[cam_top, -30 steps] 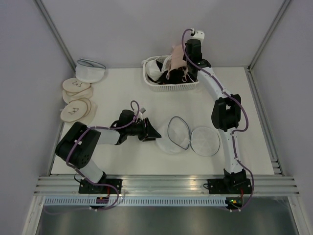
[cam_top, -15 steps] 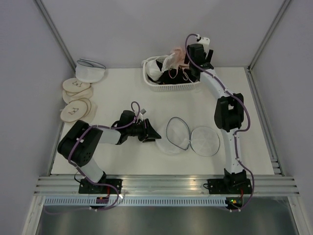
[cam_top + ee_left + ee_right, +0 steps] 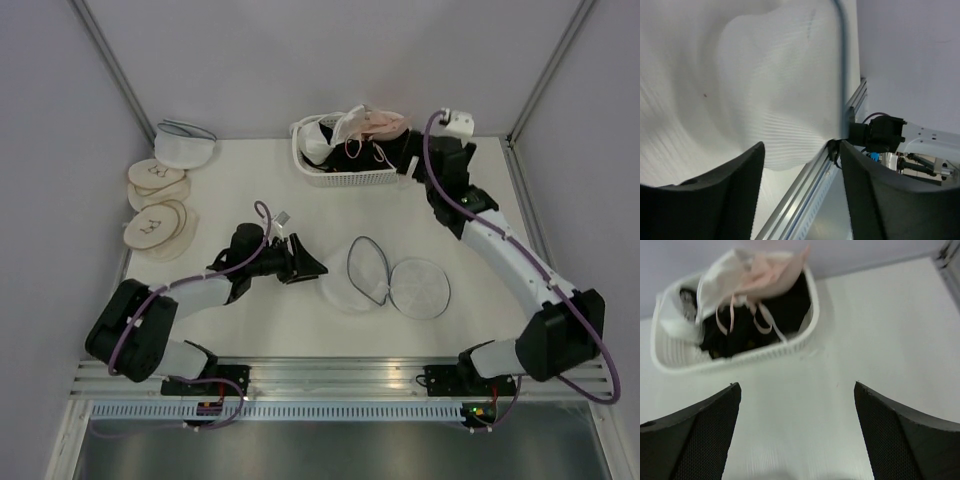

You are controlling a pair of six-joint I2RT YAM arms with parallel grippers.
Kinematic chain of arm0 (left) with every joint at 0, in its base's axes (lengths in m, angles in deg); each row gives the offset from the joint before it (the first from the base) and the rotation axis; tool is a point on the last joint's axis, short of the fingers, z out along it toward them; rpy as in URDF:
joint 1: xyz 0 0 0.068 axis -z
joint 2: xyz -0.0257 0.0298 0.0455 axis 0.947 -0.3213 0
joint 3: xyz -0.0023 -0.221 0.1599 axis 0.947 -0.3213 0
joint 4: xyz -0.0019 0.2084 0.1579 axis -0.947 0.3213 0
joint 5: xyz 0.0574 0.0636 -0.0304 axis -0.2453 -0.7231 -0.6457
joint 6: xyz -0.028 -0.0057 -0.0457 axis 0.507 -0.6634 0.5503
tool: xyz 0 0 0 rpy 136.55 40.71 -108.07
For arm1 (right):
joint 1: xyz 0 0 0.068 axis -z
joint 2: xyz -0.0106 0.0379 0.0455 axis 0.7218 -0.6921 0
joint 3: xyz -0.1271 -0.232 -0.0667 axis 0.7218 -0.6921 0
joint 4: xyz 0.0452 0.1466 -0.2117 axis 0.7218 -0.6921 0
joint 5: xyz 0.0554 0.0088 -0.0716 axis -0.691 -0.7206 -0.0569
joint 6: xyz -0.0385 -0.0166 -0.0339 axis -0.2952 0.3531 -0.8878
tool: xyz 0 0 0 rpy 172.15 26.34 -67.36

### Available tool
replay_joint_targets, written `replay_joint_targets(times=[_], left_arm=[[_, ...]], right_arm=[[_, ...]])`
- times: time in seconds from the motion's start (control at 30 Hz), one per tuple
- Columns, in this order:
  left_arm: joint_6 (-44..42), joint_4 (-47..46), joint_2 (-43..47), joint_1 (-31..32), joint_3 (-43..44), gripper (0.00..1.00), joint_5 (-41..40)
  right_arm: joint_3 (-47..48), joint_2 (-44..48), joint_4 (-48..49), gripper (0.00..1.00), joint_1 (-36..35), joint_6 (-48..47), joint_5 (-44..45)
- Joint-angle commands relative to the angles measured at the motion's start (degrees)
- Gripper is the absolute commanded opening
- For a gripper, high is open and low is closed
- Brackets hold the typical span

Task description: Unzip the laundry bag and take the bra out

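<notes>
The laundry bag (image 3: pixel 390 280) lies unzipped at the table's middle, its two mesh halves spread side by side. In the left wrist view its mesh (image 3: pixel 775 100) and dark zipper rim (image 3: pixel 842 60) fill the space just beyond my fingers. My left gripper (image 3: pixel 313 268) (image 3: pixel 801 145) sits at the bag's left edge, jaws apart with nothing between them. The pale pink bra (image 3: pixel 375 122) (image 3: pixel 767 272) is draped over the clothes in the white basket (image 3: pixel 350 178) (image 3: pixel 740 357). My right gripper (image 3: pixel 415 168) (image 3: pixel 796 385) hovers wide open just right of the basket, holding nothing.
Black and white garments fill the basket under the bra. Several tan round discs (image 3: pixel 155 205) are stacked at the table's left edge, with a white domed bag (image 3: pixel 185 145) behind them. Metal rails (image 3: pixel 340 375) run along the near edge; walls close in on three sides.
My right gripper opened, left the bra on the basket and drew back to the right. My left gripper's jaws widened a little beside the bag, and that arm's elbow swung down and left.
</notes>
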Motion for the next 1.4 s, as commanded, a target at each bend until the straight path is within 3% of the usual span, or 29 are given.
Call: replay_joint_targets(times=[0.0,0.1,0.17,0.4,0.57,0.7,0.8,0.93,1.1,1.27,1.3,1.37], left_arm=[[-2.66,1.70,6.95,-0.09,-1.30,0.70,-3.01],[-4.59,6.71,15.03,0.09,-1.74,0.92,-5.91],[-6.17,10.48,20.72,0.35,-1.49,1.00,-7.76],[-7.59,19.29,32.97,0.79,-2.36,1.00,-10.14],[-5.31,21.74,38.59,0.79,-4.64,1.00,-10.84],[-5.04,26.03,44.83,0.79,-5.09,1.00,-13.46],[-4.95,28.95,47.30,0.79,-4.47,1.00,-14.35],[-4.77,32.02,49.94,0.79,-3.33,1.00,-15.41],[-4.51,33.26,49.77,0.79,-3.50,1.00,-16.55],[-4.51,33.88,49.42,0.79,-3.68,1.00,-17.08],[-4.51,33.88,49.42,0.79,-3.77,1.00,-17.60],[-4.60,33.79,48.98,0.79,-3.86,1.00,-17.87]], right_arm=[[-13.78,8.58,-1.11,0.98,-3.76,1.49,-8.21],[-21.35,18.42,-4.53,0.98,-7.27,3.34,-9.44],[-25.14,25.80,-8.38,0.98,-10.26,5.00,-8.57],[-30.77,46.37,-20.88,0.98,-11.94,9.57,-6.47],[-33.22,48.15,-31.34,0.98,-11.94,20.63,2.75],[-38.50,46.32,-37.66,0.98,-12.03,40.88,9.79],[-41.66,44.56,-40.57,0.98,-11.94,47.87,14.18],[-45.88,43.58,-39.63,0.98,-12.03,56.06,16.04],[-53.07,43.41,-31.19,0.95,-12.03,57.30,9.99],[-57.48,41.83,-25.55,0.85,-11.94,57.66,7.60],[-57.93,41.91,-23.90,0.80,-11.94,57.22,6.99],[-58.98,42.70,-22.57,0.59,-11.94,56.95,6.55]])
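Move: The laundry bag's open round lid lies flat about 22 cm back from the right hand, neither left nor right of it, and some 28 cm below. The bag's body adjoins the lid on the left, about 16 cm left of the hand and 21 cm back; the basket is some 16 cm ahead and 14 cm left, 25 cm down. From the left hand the lid is roughly 22 cm right, level with it and 9 cm below, the bag's body 7 cm right. The right hand swings away from the basket, about 27 cm back and as far down, dipping, lifting a little and then sinking again as it veers right, to come in low at the lid's right rim, tipping its fingers down and turning clockwise some 25 degrees each, its left side rising, the wide-open fingers starting to close at the end. Meanwhile the left hand opens from half to full and draws off up, left and back from the bag, its fingers tilting up and its climb easing back slightly at the end. ##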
